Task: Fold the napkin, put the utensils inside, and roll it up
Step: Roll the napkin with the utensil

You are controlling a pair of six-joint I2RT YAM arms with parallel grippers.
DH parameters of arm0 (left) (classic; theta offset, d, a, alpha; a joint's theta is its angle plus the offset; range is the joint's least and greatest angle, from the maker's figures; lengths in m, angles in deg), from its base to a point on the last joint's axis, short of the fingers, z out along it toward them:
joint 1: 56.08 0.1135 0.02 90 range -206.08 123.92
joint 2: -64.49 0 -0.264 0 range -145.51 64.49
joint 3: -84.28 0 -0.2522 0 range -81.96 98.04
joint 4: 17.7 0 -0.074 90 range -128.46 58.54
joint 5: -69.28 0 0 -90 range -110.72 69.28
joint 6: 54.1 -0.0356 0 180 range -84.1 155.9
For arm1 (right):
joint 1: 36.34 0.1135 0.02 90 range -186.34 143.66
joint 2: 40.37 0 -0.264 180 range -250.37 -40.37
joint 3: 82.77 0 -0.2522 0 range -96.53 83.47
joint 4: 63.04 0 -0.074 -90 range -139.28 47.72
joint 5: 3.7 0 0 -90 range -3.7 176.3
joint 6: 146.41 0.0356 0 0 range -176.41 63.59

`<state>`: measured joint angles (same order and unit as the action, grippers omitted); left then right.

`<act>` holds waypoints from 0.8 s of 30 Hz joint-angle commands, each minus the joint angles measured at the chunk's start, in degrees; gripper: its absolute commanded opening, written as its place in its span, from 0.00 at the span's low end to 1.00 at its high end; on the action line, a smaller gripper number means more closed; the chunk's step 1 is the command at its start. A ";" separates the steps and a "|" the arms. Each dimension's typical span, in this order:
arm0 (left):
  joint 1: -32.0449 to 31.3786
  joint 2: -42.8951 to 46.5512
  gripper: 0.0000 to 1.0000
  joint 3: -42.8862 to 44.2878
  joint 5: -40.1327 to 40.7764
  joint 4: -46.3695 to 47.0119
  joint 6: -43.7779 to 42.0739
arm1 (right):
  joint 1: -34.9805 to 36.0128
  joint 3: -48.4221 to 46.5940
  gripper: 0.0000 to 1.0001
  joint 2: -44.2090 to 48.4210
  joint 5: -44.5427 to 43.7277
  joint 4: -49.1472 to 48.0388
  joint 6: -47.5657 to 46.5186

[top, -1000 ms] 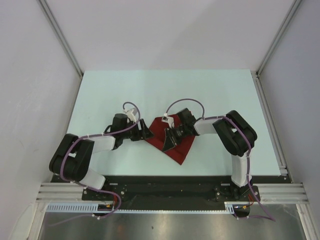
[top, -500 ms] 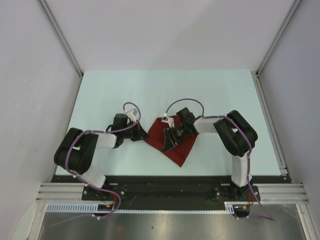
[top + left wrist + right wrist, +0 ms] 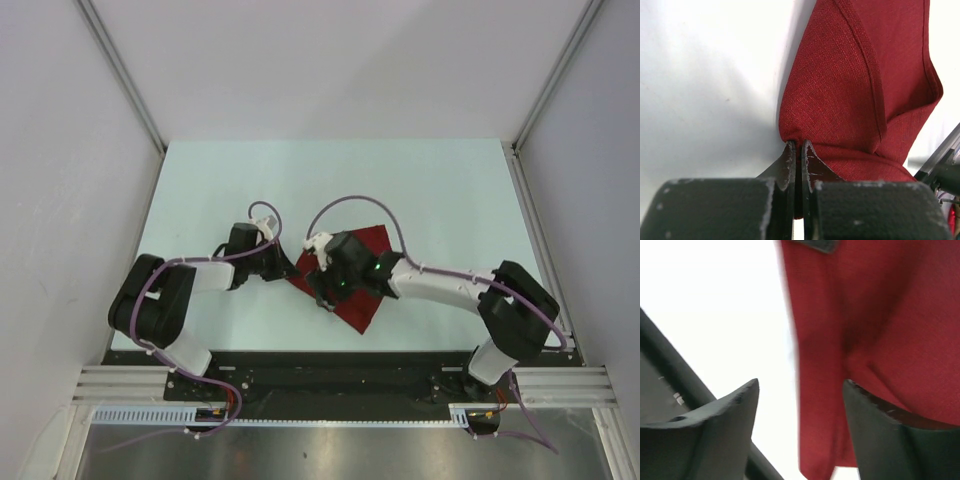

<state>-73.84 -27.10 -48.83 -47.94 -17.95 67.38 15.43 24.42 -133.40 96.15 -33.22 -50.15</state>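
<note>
The dark red napkin (image 3: pixel 362 300) lies rumpled on the pale table at the middle front. My left gripper (image 3: pixel 290 268) is shut on the napkin's left corner (image 3: pixel 832 90), and the cloth bunches up from its tips. My right gripper (image 3: pixel 322 296) is open over the napkin's near left edge (image 3: pixel 875 330), one finger over bare table and the other over cloth. The knife is not in view, apart from a small dark piece at the top edge of the right wrist view that I cannot identify.
The table (image 3: pixel 450 190) is pale mint with grey walls on three sides and a metal rail (image 3: pixel 540 240) along its right edge. A black bar (image 3: pixel 330 365) runs along the front by the arm bases.
My right arm has stretched out to the left and its gripper has moved to the napkin's left front edge. The napkin has changed shape, with more cloth showing at the back right. The left gripper stays at the left corner.
</note>
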 commanded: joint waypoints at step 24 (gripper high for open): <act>-0.52 -0.43 0.00 3.09 -3.00 -1.48 0.24 | 14.51 2.00 0.30 -14.19 -36.32 -7.80 -6.97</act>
<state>-73.91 -27.77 -46.73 -48.03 -21.27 67.38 33.98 25.93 -145.55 52.55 -43.39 -59.04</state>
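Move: The rolled edge of the napkin, at the stretch to be gripped, is almost straight below the right hand, some 5 cm down and about 1 cm ahead. From the right hand the left gripper, shut on the roll's outer-left end, stands about 6 cm ahead and 6 cm left; the roll's near end is about 8 cm back and 8 cm right, and the flat part centres some 8 cm ahead and 7 cm right. From the left hand the stretch to grip lies about 5 cm back and 5 cm right. With a fingertip on either side, the right gripper comes to straddle the rolled edge and closes onto it, its opening roughly halved. It first draws back and left about 2 cm, then sinks about 5 cm while easing forward again; the wrist swings some 40 degrees, so the fingers point more forward than left. The left hand stays put, still pinching the roll's end. ##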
